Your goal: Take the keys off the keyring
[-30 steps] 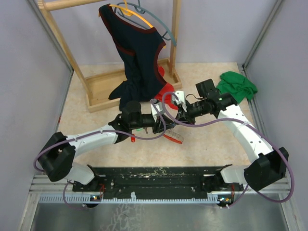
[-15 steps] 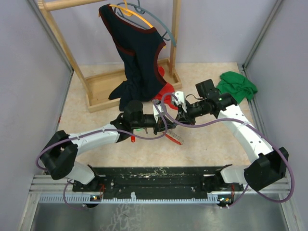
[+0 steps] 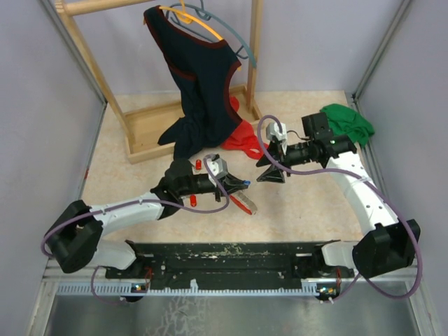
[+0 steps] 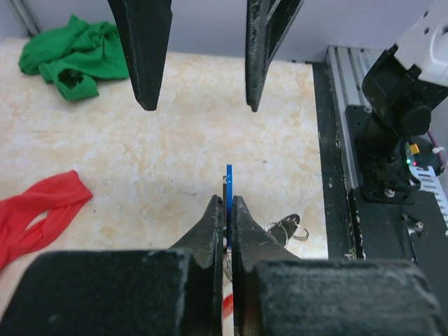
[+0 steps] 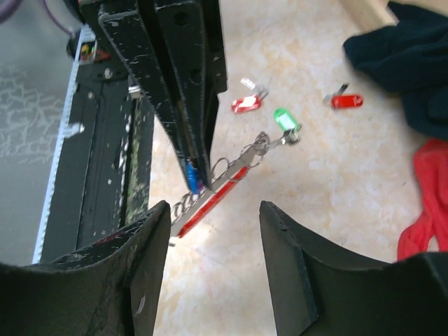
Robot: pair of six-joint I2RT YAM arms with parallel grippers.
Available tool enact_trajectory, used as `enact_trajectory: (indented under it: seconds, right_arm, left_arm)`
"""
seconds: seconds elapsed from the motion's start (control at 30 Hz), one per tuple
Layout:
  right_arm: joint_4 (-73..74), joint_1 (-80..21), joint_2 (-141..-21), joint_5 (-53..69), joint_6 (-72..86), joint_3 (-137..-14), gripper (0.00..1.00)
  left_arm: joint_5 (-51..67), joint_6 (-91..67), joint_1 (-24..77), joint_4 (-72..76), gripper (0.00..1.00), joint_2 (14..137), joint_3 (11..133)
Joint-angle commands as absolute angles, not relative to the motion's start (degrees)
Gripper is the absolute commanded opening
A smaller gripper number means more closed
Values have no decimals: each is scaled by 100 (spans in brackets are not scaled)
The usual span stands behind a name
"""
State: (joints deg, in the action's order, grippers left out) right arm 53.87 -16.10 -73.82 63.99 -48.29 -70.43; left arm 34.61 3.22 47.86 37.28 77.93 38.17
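My left gripper (image 4: 224,200) is shut on the blue key (image 4: 228,183), which stands on edge between its pads. In the right wrist view the blue key (image 5: 190,175) sits beside the keyring (image 5: 210,199), a red strip with a silvery chain. The green key (image 5: 282,119) lies at the chain's far end. Two red keys (image 5: 246,105) (image 5: 346,101) lie loose on the table. My right gripper (image 5: 213,259) is open and empty, a little apart from the left one. In the top view the left gripper (image 3: 235,183) is over the keyring (image 3: 242,204), and the right gripper (image 3: 269,172) is to its right.
A red cloth (image 3: 241,136) and a dark garment (image 3: 203,91) on a wooden rack (image 3: 143,122) are behind the grippers. A green cloth (image 3: 343,122) lies at the back right. The black base rail (image 3: 224,255) runs along the near edge.
The two grippers have come apart. The right gripper moved right and back and is open. The left arm drew back to the left with the blue key, uncovering a red key.
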Motion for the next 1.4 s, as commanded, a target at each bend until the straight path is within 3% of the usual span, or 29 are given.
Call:
enact_trajectory:
  seconds: [0.0,0.13,0.53,1.37]
  right_arm:
    - [4561,-1389,-7061,7499,-4649,-6657,53]
    - [3868,-1375,-6971,7969,-4783,-6075,51]
    - [3721,-1625,-7203,8514,-5512,-5603,46]
    - [3208,-2205,-7418,8377,-4966,-5557,20]
  left_arm:
    - [3609,-33,4753,5071,0,7461,3486]
    - [3723,-344,4729,5728,0,7366,3266]
    - [3951,-1201,4709,7031,0,7665,3127]
    - [3981,-1481,4708,7251,0,7879,3155]
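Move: The right hand's open fingers are set to close on the small ring under the blue key tag, which lies roughly 5 cm to its left, 2 cm back and 7 cm below. The keyring bar hangs below that, some 4 cm left, 5 cm back and 11 cm down. From the left hand, shut on the tag, the small ring is about 1 cm right, level fore and aft and 2 cm below; a loose green tag lies some 13 cm left, 8 cm ahead and 18 cm below. The left hand keeps its pinch on the blue tag and lifts it with the hanging keyring about 6 cm while drawing back some 3 cm, its fingertips tipping up about 20 degrees, then holds there. The right hand comes back and slightly down, then left towards the small ring just under the tag, some 6 cm in all, its fingers levelling out and swinging about 15 degrees counter-clockwise as they narrow from half open to nearly shut around the ring, without closing fully. ##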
